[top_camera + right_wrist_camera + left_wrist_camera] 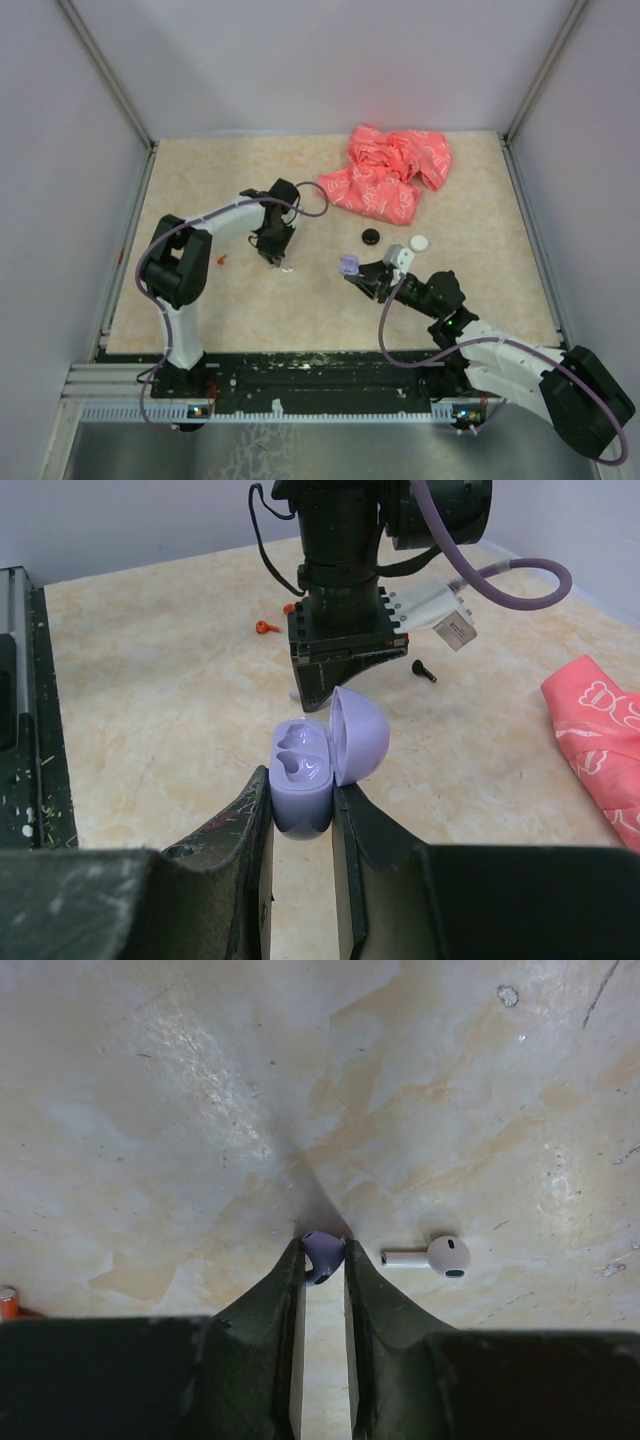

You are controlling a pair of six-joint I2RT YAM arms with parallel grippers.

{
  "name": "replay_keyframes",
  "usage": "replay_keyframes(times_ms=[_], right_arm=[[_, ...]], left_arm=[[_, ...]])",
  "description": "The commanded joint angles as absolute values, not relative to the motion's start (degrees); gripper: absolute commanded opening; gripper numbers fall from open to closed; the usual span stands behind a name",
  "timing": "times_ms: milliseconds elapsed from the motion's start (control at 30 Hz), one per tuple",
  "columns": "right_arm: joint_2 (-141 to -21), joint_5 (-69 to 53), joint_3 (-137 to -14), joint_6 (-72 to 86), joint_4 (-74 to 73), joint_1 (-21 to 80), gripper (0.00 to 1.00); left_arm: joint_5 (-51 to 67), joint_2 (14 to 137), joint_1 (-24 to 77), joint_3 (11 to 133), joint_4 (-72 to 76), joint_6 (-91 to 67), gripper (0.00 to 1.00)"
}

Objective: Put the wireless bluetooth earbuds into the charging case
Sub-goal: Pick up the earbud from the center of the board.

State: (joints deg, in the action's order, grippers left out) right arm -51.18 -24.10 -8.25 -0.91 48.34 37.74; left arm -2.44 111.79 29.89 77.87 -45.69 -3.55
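Observation:
My left gripper (323, 1248) is shut on a pale purple earbud (322, 1258) at its fingertips, right at the tabletop. A white earbud (432, 1256) lies loose just to its right, stem pointing left. My right gripper (300, 788) is shut on the pale purple charging case (302, 770), held upright with its lid (358, 736) swung open to the right and both slots empty. In the top view the case (348, 265) is a short way right of the left gripper (279, 258). A tiny black stemmed bit (424, 669) lies beyond the left gripper.
A crumpled pink cloth (390, 172) lies at the back right. A black disc (371, 237) and a white disc (418, 242) sit near the right gripper. A small orange piece (220, 259) lies left of the left gripper. Walls enclose the table.

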Motion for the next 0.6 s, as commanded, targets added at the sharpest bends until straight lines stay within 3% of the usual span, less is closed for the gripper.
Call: replay_keyframes(times_ms=[0, 567], right_arm=[[-50.57, -24.90, -9.45, -0.70, 51.26, 37.84, 0.00], [-51.90, -18.79, -8.07, -1.97, 56.92, 37.81, 0.00]], left_arm=[[-3.05, 109.03, 30.10, 76.51, -45.09, -5.64, 0.21], [6.19, 80.94, 31.81, 62.48, -19.86, -19.47, 0.20]])
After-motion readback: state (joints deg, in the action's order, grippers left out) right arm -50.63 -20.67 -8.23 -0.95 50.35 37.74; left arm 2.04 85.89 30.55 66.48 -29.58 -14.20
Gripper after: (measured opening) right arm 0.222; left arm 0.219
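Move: The purple earbud is already pinched in the left fingertips at the board. The charging case it goes to lies about 17 cm right, some 8 cm back and 15 cm above. The white earbud lies some 3 cm right and 1 cm back, the black earbud about 11 cm ahead and 2 cm right, both 1 cm below. The right hand holds the case, its middle about 1 cm ahead and 2 cm left of that hand point, level. The left hand, still pinching the purple earbud, lifts about 12 cm, drifting right, fingers swinging some 30 degrees forward-right. ##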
